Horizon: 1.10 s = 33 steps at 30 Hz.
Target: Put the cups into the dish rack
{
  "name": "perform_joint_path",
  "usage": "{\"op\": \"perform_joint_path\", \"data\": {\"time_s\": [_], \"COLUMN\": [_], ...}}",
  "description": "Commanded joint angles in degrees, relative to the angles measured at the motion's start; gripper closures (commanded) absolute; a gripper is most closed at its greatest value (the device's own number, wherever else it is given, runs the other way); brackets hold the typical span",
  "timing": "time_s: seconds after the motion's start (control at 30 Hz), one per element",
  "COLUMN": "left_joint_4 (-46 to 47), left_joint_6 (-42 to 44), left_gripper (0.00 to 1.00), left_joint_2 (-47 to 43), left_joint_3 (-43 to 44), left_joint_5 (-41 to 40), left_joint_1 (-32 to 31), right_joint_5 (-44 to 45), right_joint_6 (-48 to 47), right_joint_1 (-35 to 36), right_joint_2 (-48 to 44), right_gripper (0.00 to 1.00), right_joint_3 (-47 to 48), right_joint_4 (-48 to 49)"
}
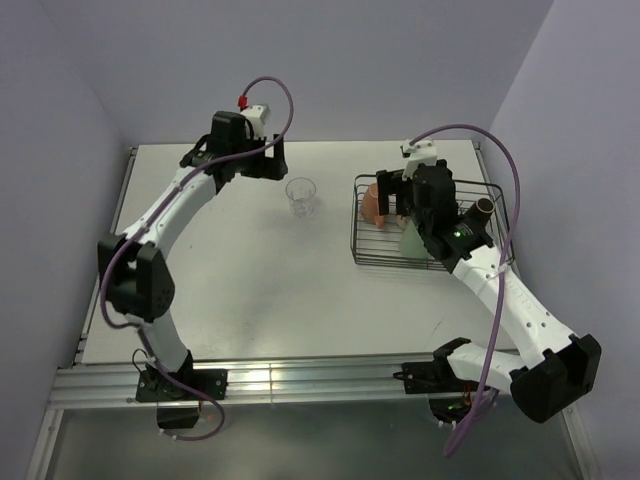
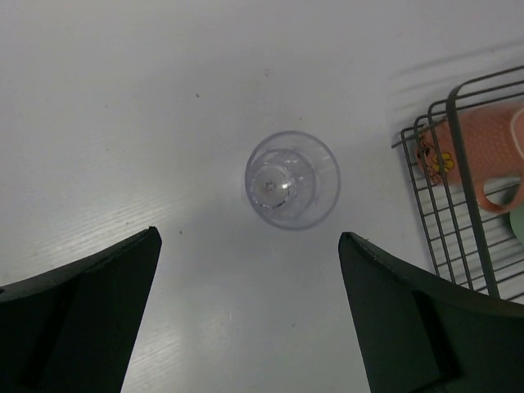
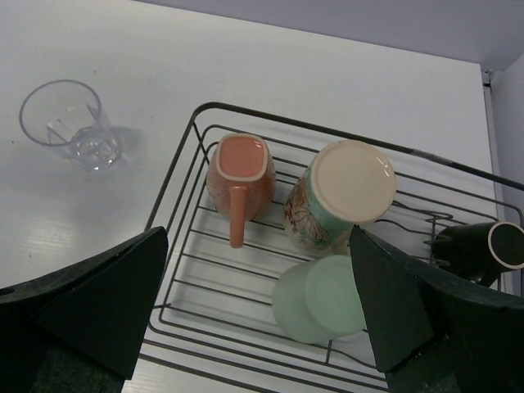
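One clear glass (image 1: 301, 197) stands upright on the white table, left of the dish rack (image 1: 370, 258). My left gripper (image 2: 250, 237) hangs open above the table, short of this glass (image 2: 291, 179) and apart from it. In the black wire rack (image 3: 176, 188) a pinkish mug (image 3: 239, 172) and a cream patterned mug (image 3: 336, 201) sit bottom up. A green tumbler (image 3: 319, 299) sits beside them, and a dark brown cup (image 3: 475, 246) lies at the right end. My right gripper (image 3: 259, 237) is open above the rack, holding nothing, with the tumbler beside its right finger.
The rack's wire rim (image 2: 442, 237) and the pinkish mug (image 2: 483, 151) show at the right edge of the left wrist view. Grey walls close in the table at the back and on both sides. An aluminium rail (image 1: 300, 380) runs along the near edge.
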Motion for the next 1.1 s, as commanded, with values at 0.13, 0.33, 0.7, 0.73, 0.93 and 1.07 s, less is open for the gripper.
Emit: {"op": "perform_joint_path", "data": {"time_s": [0.13, 0.33, 0.7, 0.73, 0.93, 1.07], "left_joint_4": [-6.7, -8.4, -9.0, -9.0, -8.7, -8.2], "left_joint_6": [-3.2, -2.9, -3.6, -3.6, -4.1, -4.4], "left_gripper": [0.11, 0.15, 0.33, 0.34, 0.45, 0.63], "left_joint_2": [14.1, 21.1, 26.6, 26.9, 27.4, 26.5], "left_joint_3": [12.9, 17.3, 18.9, 19.0, 18.6, 17.7], "left_joint_5": [0.2, 0.6, -0.1, -0.1, 1.1, 2.2], "left_joint_1": [-0.9, -1.6, -1.6, -1.6, -1.6, -1.5], "right_joint_5": [0.0, 0.2, -1.2, -1.3, -2.2, -2.7], "right_joint_6": [-3.1, -2.4, -2.1, -2.1, -1.8, -1.2], "right_joint_1": [-0.9, -1.0, -1.2, -1.2, -1.3, -1.2], "right_joint_2": [-2.4, -2.2, 0.9, 1.2, 2.7, 3.4], "right_gripper": [0.0, 0.0, 0.0, 0.0, 0.0, 0.0], "right_joint_3": [-1.8, -3.3, -1.3, -1.1, -0.5, -0.2], "right_joint_4": [0.5, 0.9, 0.1, 0.2, -0.1, -0.5]}}
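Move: The clear glass stands about 7 cm to the left gripper's right and only some 2 cm ahead, its middle roughly 19 cm below. The dish rack's left side is about 12 cm to the right of the glass and 4 cm nearer the base. The pink mug inside it is some 17 cm right of the glass and about 1 cm nearer. From the right gripper, the glass lies about 23 cm left, 13 cm ahead and 24 cm below. Sink the left gripper about 15 cm to the glass's rim, easing some 4 cm forward and 3 cm right, mostly early on, and tip the fingers about 20 degrees further down. Narrow them to under half open, so the fingertips straddle the glass's left wall, one inside and one outside. Lower the open right gripper some 5 cm over the rack. ##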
